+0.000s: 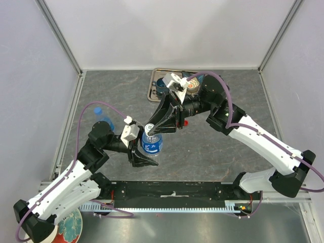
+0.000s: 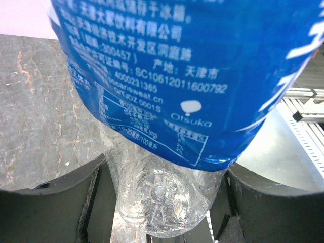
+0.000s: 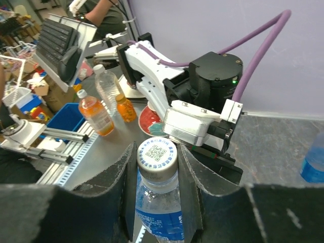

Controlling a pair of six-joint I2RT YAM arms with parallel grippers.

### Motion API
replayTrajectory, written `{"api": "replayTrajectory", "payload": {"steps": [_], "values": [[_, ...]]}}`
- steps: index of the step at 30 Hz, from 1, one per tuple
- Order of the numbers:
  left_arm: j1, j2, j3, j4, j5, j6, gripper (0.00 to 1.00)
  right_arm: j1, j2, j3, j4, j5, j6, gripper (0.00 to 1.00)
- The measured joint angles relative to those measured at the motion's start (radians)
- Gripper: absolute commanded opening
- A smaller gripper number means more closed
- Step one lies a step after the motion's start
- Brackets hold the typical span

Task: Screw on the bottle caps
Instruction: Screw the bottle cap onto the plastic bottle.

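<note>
A blue-labelled clear bottle is held near the table's front middle, with my left gripper shut on its lower body. Its dark fingers press in from both sides. A white cap with a printed code sits on the bottle's neck. My right gripper is shut on this cap from the side. A second bottle with a blue cap stands at the left. A small red cap lies beside the right arm.
A metal tray at the back holds a dark blue cup and a round dish. A patterned plate sits off the table's front left. Orange drink bottles stand beyond the front rail.
</note>
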Motion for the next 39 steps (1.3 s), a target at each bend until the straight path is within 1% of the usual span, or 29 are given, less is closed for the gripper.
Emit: {"api": "replayTrajectory", "payload": {"steps": [4, 8, 12, 18, 24, 27, 29, 31, 32, 34, 35, 39], "values": [[0.011, -0.004, -0.008, -0.008, -0.037, -0.001, 0.02, -0.002, -0.024, 0.006, -0.105, 0.064, -0.093, 0.17], [0.023, -0.011, -0.012, -0.025, -0.107, -0.004, 0.02, -0.003, -0.037, 0.035, -0.232, 0.158, -0.211, 0.16], [0.034, -0.013, -0.013, -0.040, -0.178, -0.004, 0.02, -0.006, -0.047, 0.046, -0.296, 0.240, -0.272, 0.13], [0.047, -0.013, -0.013, -0.082, -0.253, -0.003, 0.02, -0.002, -0.072, -0.035, -0.225, 0.353, -0.248, 0.07], [0.056, -0.013, -0.013, -0.104, -0.325, 0.002, 0.02, 0.026, -0.071, -0.047, -0.217, 0.506, -0.209, 0.00], [0.059, -0.013, -0.013, -0.122, -0.373, 0.012, 0.02, 0.056, -0.068, -0.047, -0.235, 0.633, -0.184, 0.00], [0.060, -0.013, -0.014, -0.138, -0.414, 0.021, 0.02, 0.094, -0.062, -0.042, -0.253, 0.749, -0.169, 0.00], [0.060, -0.013, -0.016, -0.146, -0.452, 0.035, 0.02, 0.136, -0.047, -0.023, -0.277, 0.897, -0.154, 0.00], [0.060, -0.013, -0.016, -0.150, -0.475, 0.042, 0.02, 0.156, -0.042, -0.018, -0.282, 0.930, -0.152, 0.00], [0.062, -0.013, -0.016, -0.164, -0.510, 0.051, 0.02, 0.196, -0.025, 0.002, -0.304, 1.054, -0.132, 0.00], [0.063, -0.013, -0.016, -0.171, -0.533, 0.056, 0.02, 0.222, -0.010, 0.017, -0.319, 1.138, -0.117, 0.00], [0.064, -0.012, -0.017, -0.205, -0.610, 0.072, 0.02, 0.300, 0.043, 0.066, -0.369, 1.397, -0.057, 0.00]]}}
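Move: The white cap on the mouth of the blue-labelled plastic bottle is already between the right fingertips, and sits about 15 cm straight above the left hand point, where the left fingers hold the upright bottle low down. Counted from the right hand, the blue-capped bottle stands on the table about 21 cm ahead, 25 cm to the left and 30 cm below, and the red cap lies roughly 27 cm ahead, 14 cm to the right and 39 cm below. Keeping their grips, the right fingers on the white cap and the left on the lower bottle, both hands travel together about 11 cm forward and some 5 cm down, out over the table. On the way they twist against each other to screw the cap on, the right hand turning some 60 degrees clockwise, fastest near the end, while the left turns the bottle about 35 degrees counter-clockwise. ##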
